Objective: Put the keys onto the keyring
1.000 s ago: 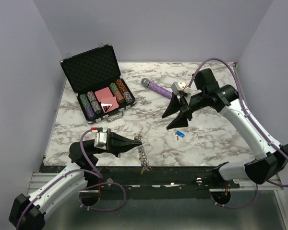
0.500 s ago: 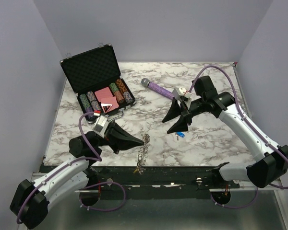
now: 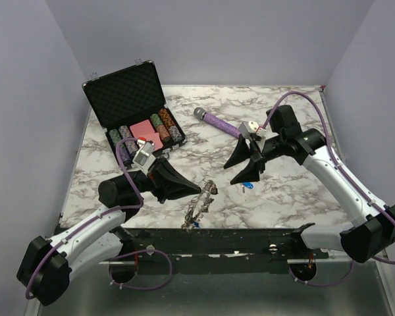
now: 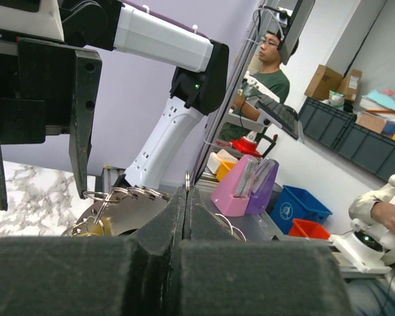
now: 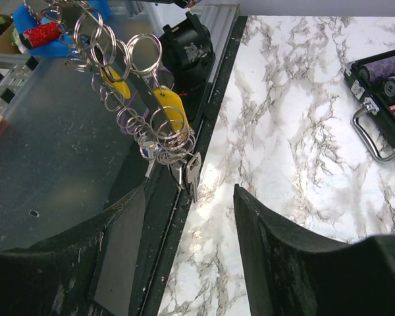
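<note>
The keyring (image 3: 197, 209) is a silvery loop strung with small rings, and it hangs from my left gripper (image 3: 209, 189) over the table's near edge. That gripper (image 4: 185, 191) is shut on its thin rim, with linked rings (image 4: 125, 193) trailing off to the left. In the right wrist view the keyring (image 5: 159, 141) carries yellow-capped keys (image 5: 171, 108) and plain metal keys (image 5: 192, 172). My right gripper (image 5: 187, 189) is open, just short of those hanging keys, with nothing between its fingers. A loose blue-capped key (image 3: 247, 185) lies on the marble beside my right gripper (image 3: 230, 174).
An open black case (image 3: 135, 112) of poker chips stands at the back left. A purple microphone (image 3: 217, 120) lies behind the right gripper. The black front rail (image 3: 250, 237) runs along the table's near edge, under the hanging ring.
My left arm has lifted the keyring. The right gripper has shifted slightly and stays open.
</note>
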Action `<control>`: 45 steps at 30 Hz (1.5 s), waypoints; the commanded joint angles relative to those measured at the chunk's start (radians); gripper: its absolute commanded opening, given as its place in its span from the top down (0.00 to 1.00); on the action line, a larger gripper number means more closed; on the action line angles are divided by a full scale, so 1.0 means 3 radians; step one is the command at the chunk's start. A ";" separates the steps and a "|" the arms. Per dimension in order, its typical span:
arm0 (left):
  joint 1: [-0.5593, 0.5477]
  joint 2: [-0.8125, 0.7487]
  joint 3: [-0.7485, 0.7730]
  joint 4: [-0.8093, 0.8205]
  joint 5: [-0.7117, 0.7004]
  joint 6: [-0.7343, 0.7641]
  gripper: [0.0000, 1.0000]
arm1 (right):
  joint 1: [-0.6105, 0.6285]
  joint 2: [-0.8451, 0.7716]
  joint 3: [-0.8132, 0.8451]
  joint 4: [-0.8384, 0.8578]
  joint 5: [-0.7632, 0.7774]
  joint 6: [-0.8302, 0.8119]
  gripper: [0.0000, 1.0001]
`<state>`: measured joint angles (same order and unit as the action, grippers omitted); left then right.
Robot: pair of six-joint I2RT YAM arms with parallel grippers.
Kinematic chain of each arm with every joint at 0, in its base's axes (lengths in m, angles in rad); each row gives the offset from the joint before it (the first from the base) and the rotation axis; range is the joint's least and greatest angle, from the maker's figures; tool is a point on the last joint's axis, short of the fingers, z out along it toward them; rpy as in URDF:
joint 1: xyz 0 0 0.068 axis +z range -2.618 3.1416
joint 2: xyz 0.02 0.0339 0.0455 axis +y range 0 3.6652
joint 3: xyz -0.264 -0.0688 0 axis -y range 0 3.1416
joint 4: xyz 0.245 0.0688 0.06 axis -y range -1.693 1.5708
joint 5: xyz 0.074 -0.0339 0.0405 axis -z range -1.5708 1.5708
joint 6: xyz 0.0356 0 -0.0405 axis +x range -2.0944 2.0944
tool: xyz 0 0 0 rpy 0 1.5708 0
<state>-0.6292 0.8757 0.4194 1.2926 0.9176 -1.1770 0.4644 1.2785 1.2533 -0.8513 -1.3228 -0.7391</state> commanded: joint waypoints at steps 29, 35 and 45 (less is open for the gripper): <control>0.0032 0.0159 0.0898 0.0999 0.0265 -0.0934 1.00 | -0.0019 -0.0222 0.0122 0.0230 0.0165 0.0485 0.35; 0.0032 0.0164 0.0908 0.0999 0.0280 -0.0934 1.00 | -0.0019 -0.0227 0.0133 0.0230 0.0206 0.0515 0.35; 0.0047 -0.0157 0.0678 -0.0504 0.0510 0.0626 1.00 | -0.0075 -0.0248 0.0306 0.0230 0.0870 0.0801 0.34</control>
<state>-0.6216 0.9264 0.6571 1.3079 1.0309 -1.3823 0.4595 1.2301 1.2808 -0.8013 -1.2022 -0.5690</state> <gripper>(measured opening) 0.007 0.651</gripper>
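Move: The keyring is already pinched in the shut left fingers, its loaded coil hanging some 5 cm back of that hand and about 4 cm below it. The open, empty right gripper is about 8 cm ahead, 8 cm to the right and 6 cm lower. From the right gripper, the keyring is roughly 10 cm back, 8 cm left and a little above, and the loose blue key lies on the table about 12 cm ahead, 9 cm right and 24 cm below. Raise the left gripper about 6 cm with the keyring still pinched in its shut fingers, easing it back a couple of centimetres and turning it some 10 degrees clockwise, so that the keyring draws away from the right gripper. Keep the right gripper open and empty, lifting it only slightly, then begin to ease it forward and turn it a little clockwise. ##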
